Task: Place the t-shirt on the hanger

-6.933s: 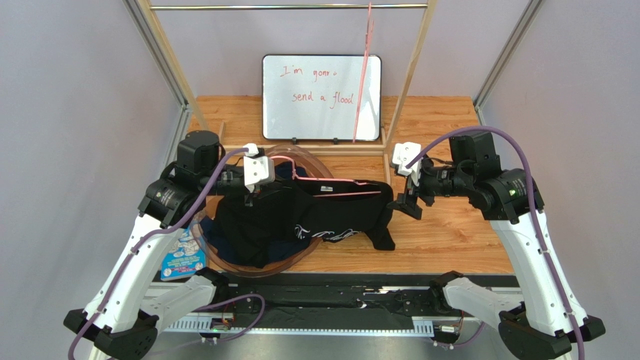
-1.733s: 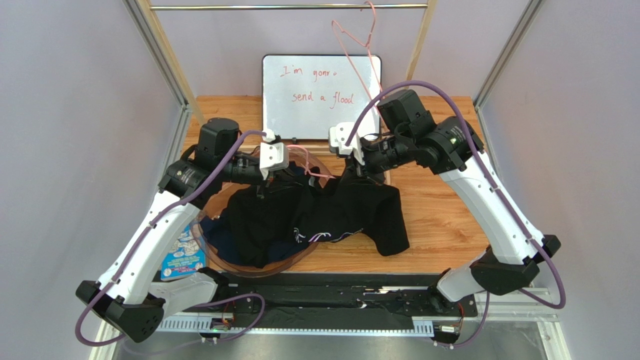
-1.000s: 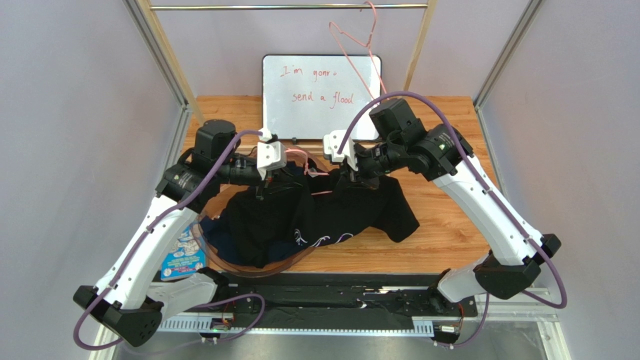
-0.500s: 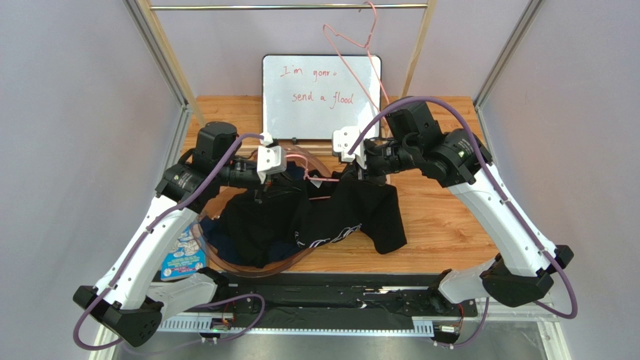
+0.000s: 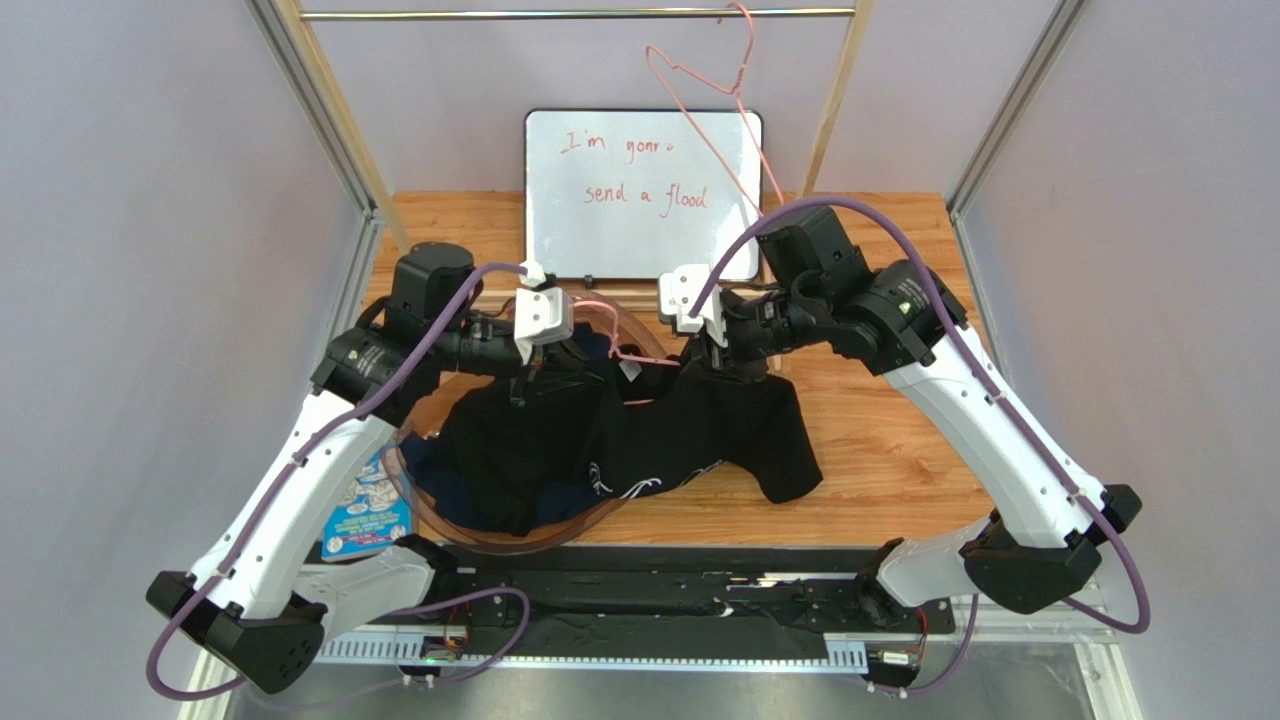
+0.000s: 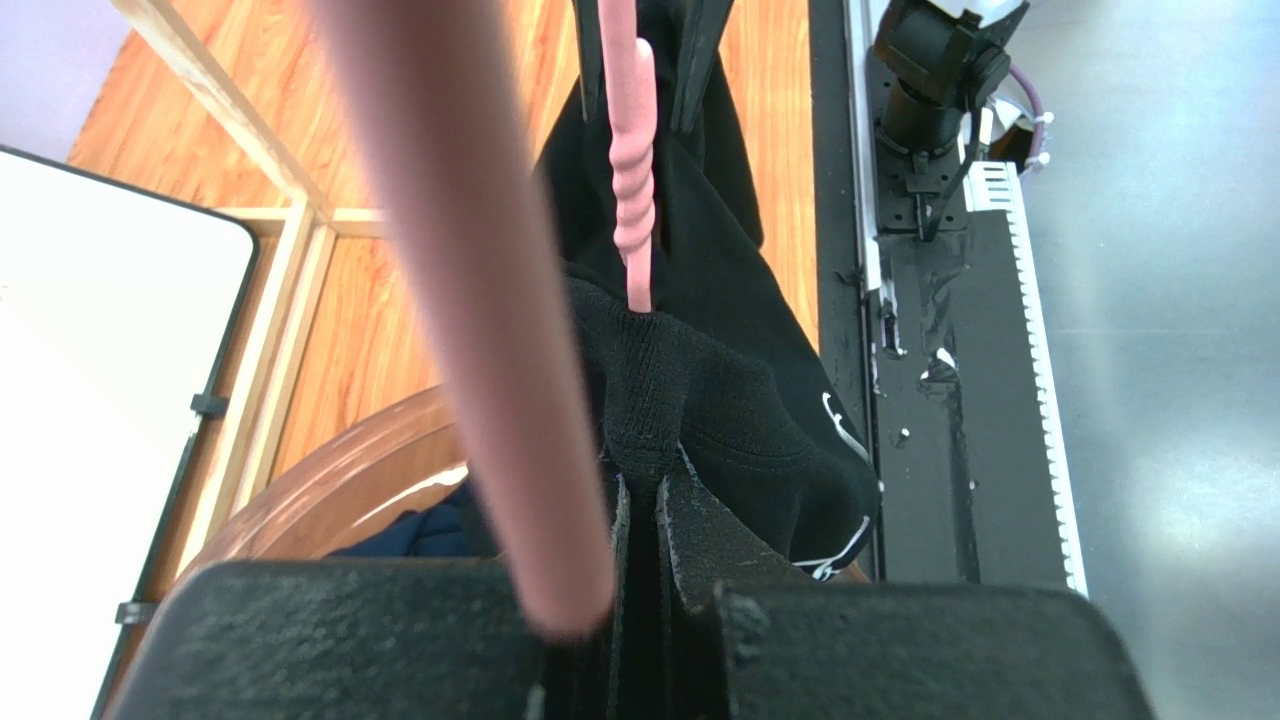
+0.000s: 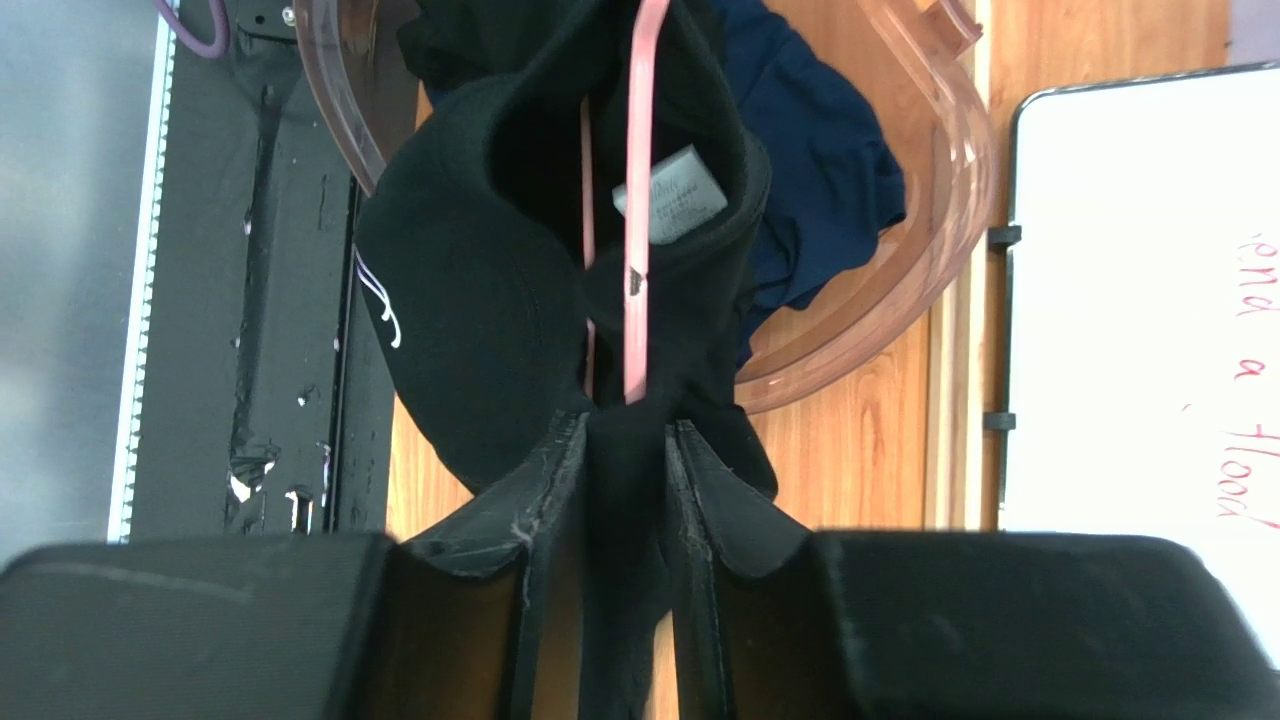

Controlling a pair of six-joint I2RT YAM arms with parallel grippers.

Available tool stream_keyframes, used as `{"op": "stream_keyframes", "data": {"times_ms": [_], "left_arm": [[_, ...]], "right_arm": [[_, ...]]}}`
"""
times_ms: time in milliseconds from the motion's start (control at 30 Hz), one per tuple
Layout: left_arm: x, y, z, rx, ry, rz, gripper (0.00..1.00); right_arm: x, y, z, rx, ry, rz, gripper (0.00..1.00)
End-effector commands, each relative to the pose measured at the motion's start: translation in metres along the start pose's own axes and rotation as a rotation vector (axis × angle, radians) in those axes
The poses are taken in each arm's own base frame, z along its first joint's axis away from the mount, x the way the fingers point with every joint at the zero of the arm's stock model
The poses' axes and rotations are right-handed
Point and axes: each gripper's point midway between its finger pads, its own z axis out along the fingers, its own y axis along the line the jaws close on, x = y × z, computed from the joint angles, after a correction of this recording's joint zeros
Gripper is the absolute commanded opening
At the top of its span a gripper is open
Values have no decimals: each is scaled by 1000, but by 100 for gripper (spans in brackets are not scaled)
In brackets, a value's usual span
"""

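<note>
The black t-shirt (image 5: pixel 661 435) hangs between both grippers above the basket, white script print low on its front. The pink wire hanger (image 5: pixel 639 360) runs inside its neck. My left gripper (image 5: pixel 529 372) is shut on the collar (image 6: pixel 661 375), with the hanger (image 6: pixel 631 165) passing beside its fingers (image 6: pixel 721 555). My right gripper (image 5: pixel 703 354) sits at the other side of the neck. In the right wrist view its jaws (image 7: pixel 624 435) stand slightly apart, black fabric (image 7: pixel 466 270) still lying between them, and the hanger wire (image 7: pixel 642 195) runs up through the neck opening past a white label (image 7: pixel 672 192).
A clear pink basket (image 5: pixel 451 518) under the shirt holds a plain navy garment (image 7: pixel 812 150). A second pink hanger (image 5: pixel 706 105) hangs from the rail over the whiteboard (image 5: pixel 643 195). A blue card (image 5: pixel 365 510) lies left of the basket.
My right gripper's jaws have closed in around the fabric and the right arm shifted back and forth a little. The shirt's right side resettled. The left arm stayed still.
</note>
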Motion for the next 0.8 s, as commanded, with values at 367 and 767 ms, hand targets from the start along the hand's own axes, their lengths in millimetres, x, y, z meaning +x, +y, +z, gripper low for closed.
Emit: {"op": "stream_keyframes", "data": {"times_ms": [367, 767], "left_arm": [[-33, -9, -13, 2, -63, 113, 7], [1, 19, -68, -192, 54, 42, 40]], "right_arm": [[-9, -22, 0, 95, -28, -25, 0], [-36, -37, -51, 262, -85, -46, 0]]}}
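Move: My left fingers are shut on the T-shirt's left shoulder with the hanger arm in it. The hanger's hook leans some 4 cm ahead of them and 4 cm above, and the collar opening lies about 5 cm to their right and 1 cm back. My right fingers stand slightly open astride the right shoulder, about 2 cm below their pads; that collar opening is roughly 5 cm to their left, 1 cm back and 2 cm down. I lower my right hand a centimetre and pinch the right shoulder cloth over the hanger arm while my left hand keeps its hold. Then my left fingers open partway and draw off about 5 cm leftward and 3 cm forward, turning some 10 degrees counter-clockwise, as my right lifts its shoulder about 3 cm and carries it 2 cm forward. ##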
